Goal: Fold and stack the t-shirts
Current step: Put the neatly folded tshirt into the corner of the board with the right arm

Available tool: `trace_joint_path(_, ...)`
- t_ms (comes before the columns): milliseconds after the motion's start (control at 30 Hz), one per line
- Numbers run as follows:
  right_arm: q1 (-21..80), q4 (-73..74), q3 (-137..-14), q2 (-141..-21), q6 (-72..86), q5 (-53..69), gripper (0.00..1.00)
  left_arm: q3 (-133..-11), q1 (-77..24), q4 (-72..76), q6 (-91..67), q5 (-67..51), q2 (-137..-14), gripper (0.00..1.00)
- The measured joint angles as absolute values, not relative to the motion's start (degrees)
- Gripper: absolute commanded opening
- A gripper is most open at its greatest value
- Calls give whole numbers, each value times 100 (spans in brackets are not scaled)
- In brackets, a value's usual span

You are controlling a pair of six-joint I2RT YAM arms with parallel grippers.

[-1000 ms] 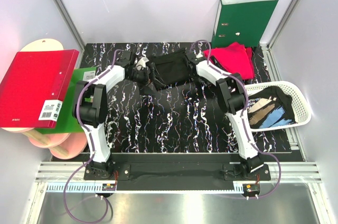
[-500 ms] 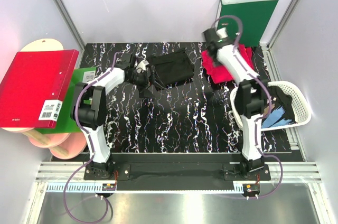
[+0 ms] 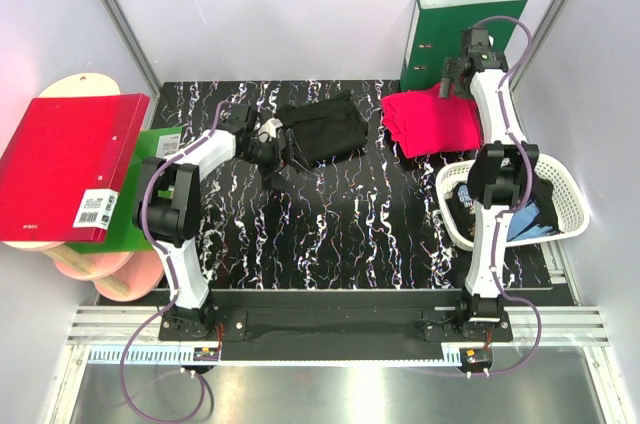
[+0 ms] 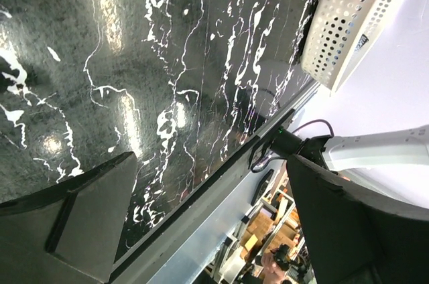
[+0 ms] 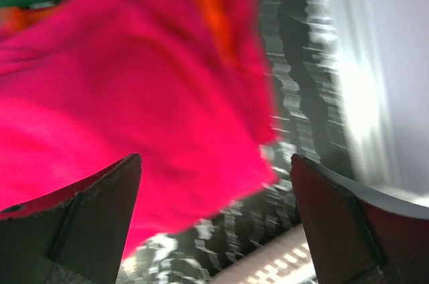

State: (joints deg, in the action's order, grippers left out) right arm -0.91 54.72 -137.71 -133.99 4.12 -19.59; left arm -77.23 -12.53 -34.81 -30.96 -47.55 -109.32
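A folded black t-shirt (image 3: pixel 322 129) lies at the back middle of the marbled table (image 3: pixel 330 224). My left gripper (image 3: pixel 280 144) sits at its left edge, open; in the left wrist view the left gripper (image 4: pixel 214 230) has nothing between its fingers. A crimson-pink t-shirt (image 3: pixel 430 122) lies at the back right, blurred in the right wrist view (image 5: pixel 134 96). My right gripper (image 3: pixel 447 84) hovers over its far edge, and the right wrist view shows this gripper (image 5: pixel 214 224) open and empty. Another black t-shirt with a blue and tan print (image 3: pixel 505 212) lies in the white basket (image 3: pixel 565 179).
A green binder (image 3: pixel 462 39) stands upright just behind the crimson shirt. At the left edge, a red binder (image 3: pixel 70 164) rests on a green one (image 3: pixel 135 209) over wooden boards. The white basket (image 4: pixel 355 16) stands at the table's right edge. Walls close in on the left, back and right.
My right arm has swung away from the black shirt's right edge, back and right, until it is over the crimson shirt. The left arm and black shirt have barely moved.
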Motion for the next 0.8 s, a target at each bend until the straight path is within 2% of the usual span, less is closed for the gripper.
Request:
trace_joint_path(167, -532, 5522, -14175, -13743, 646, 73, 100, -7734, -1253, -3662, -2956, -4740, -10932, 99)
trace_joint_path(333, -1772, 5389, -14359, -13806, 1131, 2298, 100, -7846, -1253, -3787, -2891, -4724, -10934, 99)
trace_joint_path(500, -2908, 4810, -13946, -13799, 1653, 3824, 100, -8058, -1253, -3804, -2893, -4724, -11004, 99)
trace_joint_path(800, -2626, 4292, -13629, -14027, 2265, 5175, 96, -8267, -1253, -3800, -2941, -4724, -11255, 99)
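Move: The red t-shirt lies some 8 cm to the left of my right hand, about 5 cm back and roughly 15 cm below. The green binder stands about 5 cm ahead and 3 cm left, its middle some 4 cm below the hand; the white basket is about 24 cm back and 10 cm right. The black t-shirt is some 26 cm left of the red one. From my idle left hand, the red t-shirt lies about 12 cm ahead and 32 cm right. With my empty fingers wide open, I swing my right hand away from the red t-shirt to the right, about 12 cm past a small first drift forward and left, then bring it back left some 6 cm towards the shirt, staying at nearly the same height. On the way I roll the wrist about 60 degrees, left side up, so the fingers come to point left and down at the shirt's right side. ##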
